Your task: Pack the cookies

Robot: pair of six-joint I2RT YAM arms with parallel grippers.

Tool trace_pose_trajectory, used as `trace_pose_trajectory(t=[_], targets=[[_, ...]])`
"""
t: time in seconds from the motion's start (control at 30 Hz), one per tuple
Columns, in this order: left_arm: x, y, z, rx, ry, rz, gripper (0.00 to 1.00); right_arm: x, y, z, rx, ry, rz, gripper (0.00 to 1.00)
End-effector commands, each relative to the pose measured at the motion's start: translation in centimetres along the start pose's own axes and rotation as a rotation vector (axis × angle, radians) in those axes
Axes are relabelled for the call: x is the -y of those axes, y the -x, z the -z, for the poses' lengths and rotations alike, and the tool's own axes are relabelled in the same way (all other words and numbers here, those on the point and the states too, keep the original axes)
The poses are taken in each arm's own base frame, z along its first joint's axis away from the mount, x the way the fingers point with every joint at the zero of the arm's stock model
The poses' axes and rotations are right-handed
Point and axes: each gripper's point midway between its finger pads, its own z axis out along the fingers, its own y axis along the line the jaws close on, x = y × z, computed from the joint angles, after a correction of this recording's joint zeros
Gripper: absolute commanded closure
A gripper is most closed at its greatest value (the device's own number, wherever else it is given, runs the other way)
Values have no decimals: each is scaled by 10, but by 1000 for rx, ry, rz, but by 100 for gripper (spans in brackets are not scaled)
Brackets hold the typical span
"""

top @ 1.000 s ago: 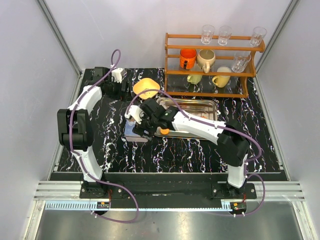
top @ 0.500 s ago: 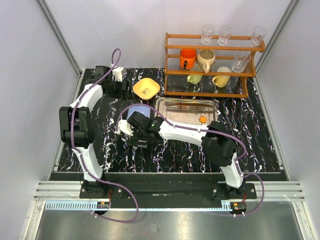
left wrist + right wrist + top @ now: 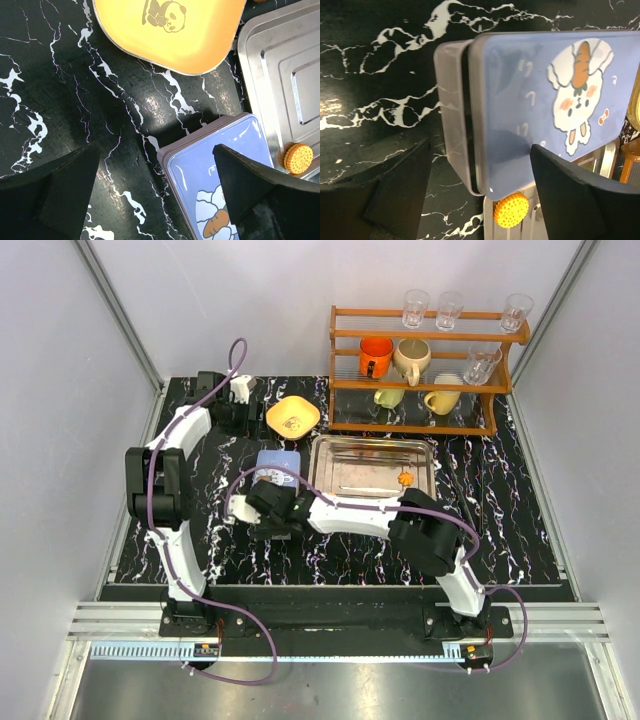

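Observation:
A box with a blue rabbit-print lid (image 3: 277,464) (image 3: 535,100) (image 3: 220,190) lies left of the metal tray (image 3: 372,452). The lid sits slightly ajar on its grey base (image 3: 451,110). One orange cookie (image 3: 511,210) (image 3: 298,157) lies at the tray's edge against the box. Another cookie (image 3: 405,478) lies at the tray's right side. My right gripper (image 3: 262,502) (image 3: 480,165) is open just in front of the box, holding nothing. My left gripper (image 3: 245,415) (image 3: 156,165) is open above the table between the bowl and the box, also holding nothing.
A yellow panda bowl (image 3: 292,417) (image 3: 170,30) stands behind the box. A wooden rack (image 3: 420,370) with mugs and glasses fills the back right. Grey walls close in both sides of the black marbled table (image 3: 340,550).
My right gripper has pulled back from over the box toward the near left, uncovering the blue lid. The left arm has shifted only slightly.

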Motion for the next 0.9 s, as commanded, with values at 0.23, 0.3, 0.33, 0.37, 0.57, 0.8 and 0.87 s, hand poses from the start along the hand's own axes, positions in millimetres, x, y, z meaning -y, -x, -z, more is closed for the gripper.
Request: trace_pose_trajectory(t=[0.23,0.3,0.33,0.37,0.57,0.8,0.87], targets=[[9,19,-5,36,-11,-18,1,-20,-3,-12,-14,-110,108,24],[10,18,-7,32,-13,-18,1,-23,-4,-12,-16,-107,109,27],[10,18,-7,32,-13,-18,1,-26,-3,-12,-13,-106,112,28],[11,18,-7,32,-14,-18,1,-27,-4,-13,-13,-107,113,30],[14,15,-9,24,-19,-18,1,-36,-8,-16,-28,-110,129,39],[14,13,-8,21,-15,-19,1,-47,-11,-18,-42,-104,142,47],[15,12,-8,20,-17,-15,1,-49,-12,-19,-48,-107,149,49]])
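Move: The right hand is low at the near end of the cookie box; the middle of the lidded box is about 8 cm ahead and 2 cm left of it. The loose cookie is some 4 cm ahead and 11 cm right, and the metal tray's middle about 9 cm ahead and 22 cm right. From the left hand, the box's middle lies roughly 13 cm back, 5 cm right and 6 cm lower. The right hand nearly stays put, tipping up about 15 degrees while its fingers close partway around the box's near edge. ##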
